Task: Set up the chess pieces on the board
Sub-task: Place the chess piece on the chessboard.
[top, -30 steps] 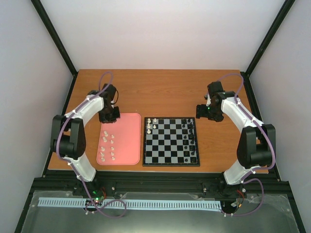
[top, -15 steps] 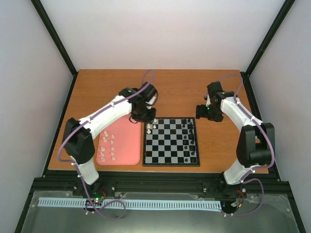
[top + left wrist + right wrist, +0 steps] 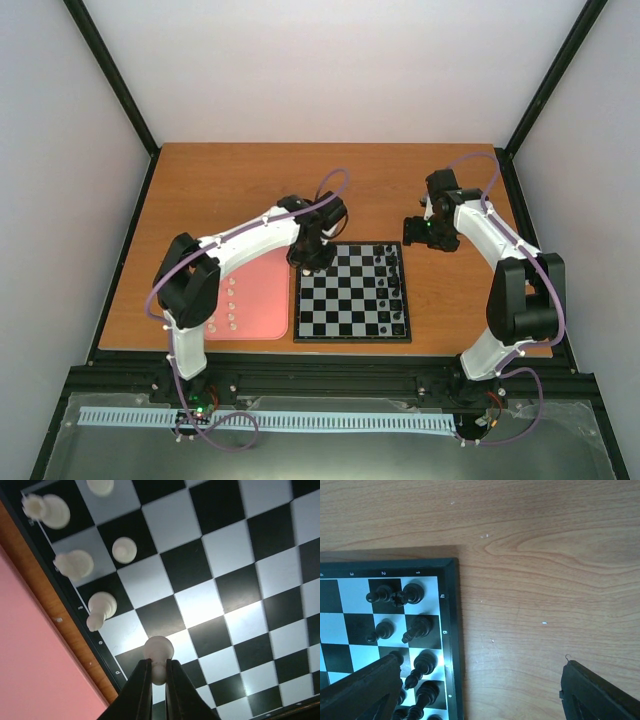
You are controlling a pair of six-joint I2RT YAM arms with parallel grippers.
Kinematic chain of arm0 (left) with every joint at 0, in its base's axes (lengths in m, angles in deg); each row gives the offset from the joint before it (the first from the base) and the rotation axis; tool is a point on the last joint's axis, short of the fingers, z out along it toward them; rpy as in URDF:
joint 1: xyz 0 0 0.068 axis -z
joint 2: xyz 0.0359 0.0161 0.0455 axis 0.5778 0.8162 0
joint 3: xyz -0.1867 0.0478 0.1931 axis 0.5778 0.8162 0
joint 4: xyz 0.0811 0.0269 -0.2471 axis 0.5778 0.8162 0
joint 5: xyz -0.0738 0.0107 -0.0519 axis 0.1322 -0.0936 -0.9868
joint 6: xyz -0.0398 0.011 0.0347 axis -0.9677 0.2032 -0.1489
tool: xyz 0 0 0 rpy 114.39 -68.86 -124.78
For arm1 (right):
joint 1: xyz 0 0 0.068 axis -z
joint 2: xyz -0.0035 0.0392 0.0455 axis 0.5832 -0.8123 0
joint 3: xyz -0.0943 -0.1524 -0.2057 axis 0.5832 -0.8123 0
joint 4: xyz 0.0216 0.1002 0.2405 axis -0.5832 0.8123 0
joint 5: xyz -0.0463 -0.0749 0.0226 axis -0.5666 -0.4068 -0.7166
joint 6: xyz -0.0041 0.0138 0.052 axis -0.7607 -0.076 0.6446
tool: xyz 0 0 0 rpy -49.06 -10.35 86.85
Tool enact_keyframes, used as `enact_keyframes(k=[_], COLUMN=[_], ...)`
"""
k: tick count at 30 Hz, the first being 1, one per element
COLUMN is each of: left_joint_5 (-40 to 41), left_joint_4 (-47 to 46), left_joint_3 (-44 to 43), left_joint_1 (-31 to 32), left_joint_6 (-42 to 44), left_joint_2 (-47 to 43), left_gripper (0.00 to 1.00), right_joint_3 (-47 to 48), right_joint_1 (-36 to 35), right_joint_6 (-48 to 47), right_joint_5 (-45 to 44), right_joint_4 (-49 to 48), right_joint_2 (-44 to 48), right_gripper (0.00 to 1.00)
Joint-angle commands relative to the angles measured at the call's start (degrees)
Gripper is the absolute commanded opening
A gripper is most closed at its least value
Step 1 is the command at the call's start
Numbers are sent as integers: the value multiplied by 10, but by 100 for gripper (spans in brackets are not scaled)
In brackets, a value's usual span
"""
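The board (image 3: 352,318) lies mid-table with black and pale checks. My left gripper (image 3: 309,255) hangs over its far left corner, shut on a white pawn (image 3: 159,656) held above the squares (image 3: 200,605). Several white pieces (image 3: 102,606) stand along the board's left edge below it. More white pieces (image 3: 232,305) lie on the pink tray (image 3: 262,310), partly hidden by the left arm. My right gripper (image 3: 418,232) is open and empty beside the board's far right corner; its fingertips (image 3: 365,685) spread wide over the wood.
Black pieces (image 3: 412,594) fill the board's right columns (image 3: 395,290). The pink tray (image 3: 30,665) lies just left of the board. Bare wooden table (image 3: 545,580) extends right of the board.
My left arm swung right from the far end of the pink tray to the board's far left corner, carrying the white pawn. The right arm has not moved.
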Motion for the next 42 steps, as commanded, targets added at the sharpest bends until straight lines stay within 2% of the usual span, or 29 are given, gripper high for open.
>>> enact_keyframes(k=[1, 8, 23, 42], left_joint_5=[1, -3, 23, 49], left_joint_4=[-22, -45, -43, -28], left_joint_3=[32, 50, -15, -32], left_joint_1=[5, 6, 7, 6], left_joint_6=[-8, -17, -10, -2], left_joint_2=[2, 18, 78, 98], left_gripper=[2, 2, 2, 3], right_joint_3=[-12, -6, -6, -3], right_joint_1=[3, 3, 3, 3], right_joint_6=[4, 2, 0, -2], right_joint_5=[-4, -4, -7, -8], right_joint_4=[-6, -3, -2, -3], right_joint_2=[14, 12, 10, 1], right_gripper=[100, 100, 100, 100])
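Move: My left hand holds a white pawn above the board. Its empty light square lies about 2 cm ahead, level sideways, some 8 cm below. The bishop stands roughly 3 cm left of that square; the nearest placed pawn is about 5 cm ahead of my hand and straight on, with the knight some 5 cm ahead and 3 cm left. From my idle right hand, that square lies about 29 cm left and 5 cm back. I lower the pawn in my left hand by about 5 cm towards the empty light square beside the bishop, fingers staying shut on its head. On the way down I first ease back and left a centimetre or so, then bring it forward some 3 cm in line behind the nearest placed pawn. The fingers stay pointing nearly straight down. ##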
